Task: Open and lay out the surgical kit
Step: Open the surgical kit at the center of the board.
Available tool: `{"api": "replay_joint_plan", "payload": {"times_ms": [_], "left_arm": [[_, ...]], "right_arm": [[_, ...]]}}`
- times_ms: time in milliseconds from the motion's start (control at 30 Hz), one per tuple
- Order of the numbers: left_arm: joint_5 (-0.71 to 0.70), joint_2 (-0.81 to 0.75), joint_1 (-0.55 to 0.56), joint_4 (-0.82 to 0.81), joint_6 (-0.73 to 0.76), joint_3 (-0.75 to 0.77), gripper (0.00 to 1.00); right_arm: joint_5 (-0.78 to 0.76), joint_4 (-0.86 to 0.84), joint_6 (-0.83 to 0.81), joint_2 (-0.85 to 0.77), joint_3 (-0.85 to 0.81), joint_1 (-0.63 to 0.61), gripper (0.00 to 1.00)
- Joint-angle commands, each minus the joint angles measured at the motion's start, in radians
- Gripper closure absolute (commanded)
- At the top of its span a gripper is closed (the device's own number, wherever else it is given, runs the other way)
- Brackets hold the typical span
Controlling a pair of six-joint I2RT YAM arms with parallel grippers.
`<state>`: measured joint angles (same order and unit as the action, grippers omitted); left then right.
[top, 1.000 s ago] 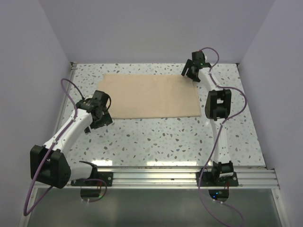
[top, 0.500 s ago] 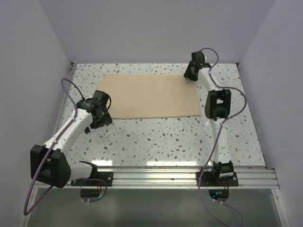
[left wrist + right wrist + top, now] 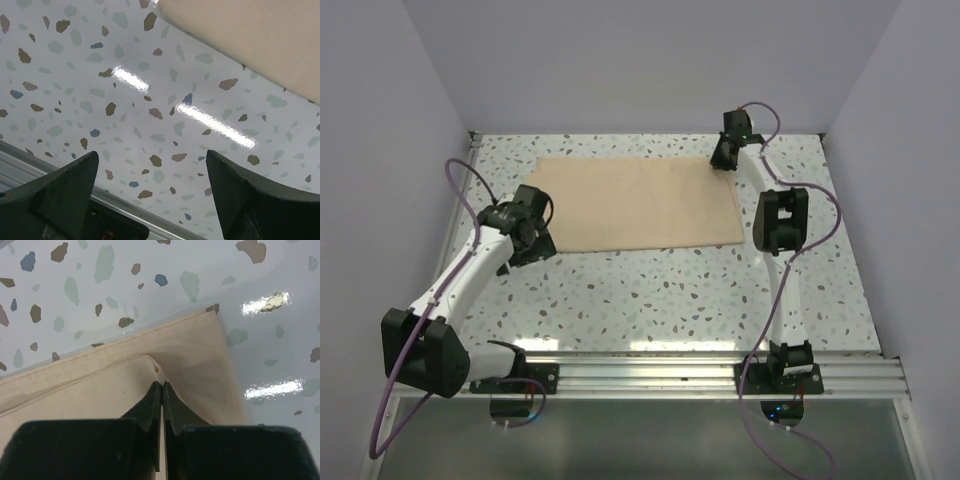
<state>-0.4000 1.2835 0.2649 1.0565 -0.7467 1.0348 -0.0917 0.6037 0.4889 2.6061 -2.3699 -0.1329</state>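
The surgical kit shows as a tan-beige cloth wrap [image 3: 640,200] lying flat as a folded sheet on the speckled table. My right gripper [image 3: 721,160] sits at its far right corner, shut on a pinched-up fold of the cloth's upper layer [image 3: 161,377]; the cloth [image 3: 100,385] bunches up between the tips of the right gripper [image 3: 162,385]. My left gripper [image 3: 532,232] hovers by the cloth's near left corner, open, with bare table between its fingers [image 3: 70,185]. Only an edge of the cloth [image 3: 260,35] shows at the top right of the left wrist view. No tray or instruments show.
A metal rail [image 3: 700,370] runs along the near table edge by the arm bases. Lilac walls close in the back and both sides. Speckled tabletop [image 3: 670,290] lies between the cloth and the rail.
My right gripper has gone from open to shut, pinching the cloth's far right corner. The left arm has shifted slightly toward the cloth's near left corner.
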Motion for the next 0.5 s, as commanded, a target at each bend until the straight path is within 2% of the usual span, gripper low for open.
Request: {"api": "replay_joint_plan", "payload": {"times_ms": [0, 167, 300, 400, 467], "left_arm": [[-0.036, -0.021, 0.0, 0.022, 0.044, 0.106, 0.07], [-0.016, -0.039, 0.0, 0.016, 0.089, 0.146, 0.06], [-0.017, -0.073, 0.0, 0.02, 0.113, 0.149, 0.06], [-0.037, -0.104, 0.0, 0.004, 0.118, 0.156, 0.05], [-0.046, -0.118, 0.0, -0.003, 0.115, 0.174, 0.05]], "right_arm": [[0.035, 0.013, -0.018, -0.141, 0.052, -0.017, 1.0], [0.089, 0.042, -0.029, -0.288, 0.136, -0.04, 1.0], [0.136, 0.125, -0.039, -0.441, 0.228, -0.106, 1.0], [0.158, 0.16, -0.061, -0.604, 0.378, -0.181, 1.0], [0.168, 0.186, -0.053, -0.759, 0.535, -0.22, 1.0]]}}
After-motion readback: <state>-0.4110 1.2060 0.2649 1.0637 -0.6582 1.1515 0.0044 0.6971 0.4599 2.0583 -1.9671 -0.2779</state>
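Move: My right hand already pinches the top flap by its far right corner, low over the table. The middle of the surgical kit lies about 26 cm to its left and 13 cm back. The lower cloth's far right corner is some 3 cm farther out and 2 cm to the right; the kit's near right corner is roughly 28 cm back and 3 cm right. From my open left hand the kit's middle is about 26 cm ahead, 27 cm right and 9 cm down. Keeping the flap corner pinched, I lift it with my right hand and draw it back and left towards the kit's middle, about 14 cm up, 12 cm back and 8 cm left, gathering speed and turning slightly counter-clockwise. My left hand, empty and open, rises about 5 cm and eases a little forward. ##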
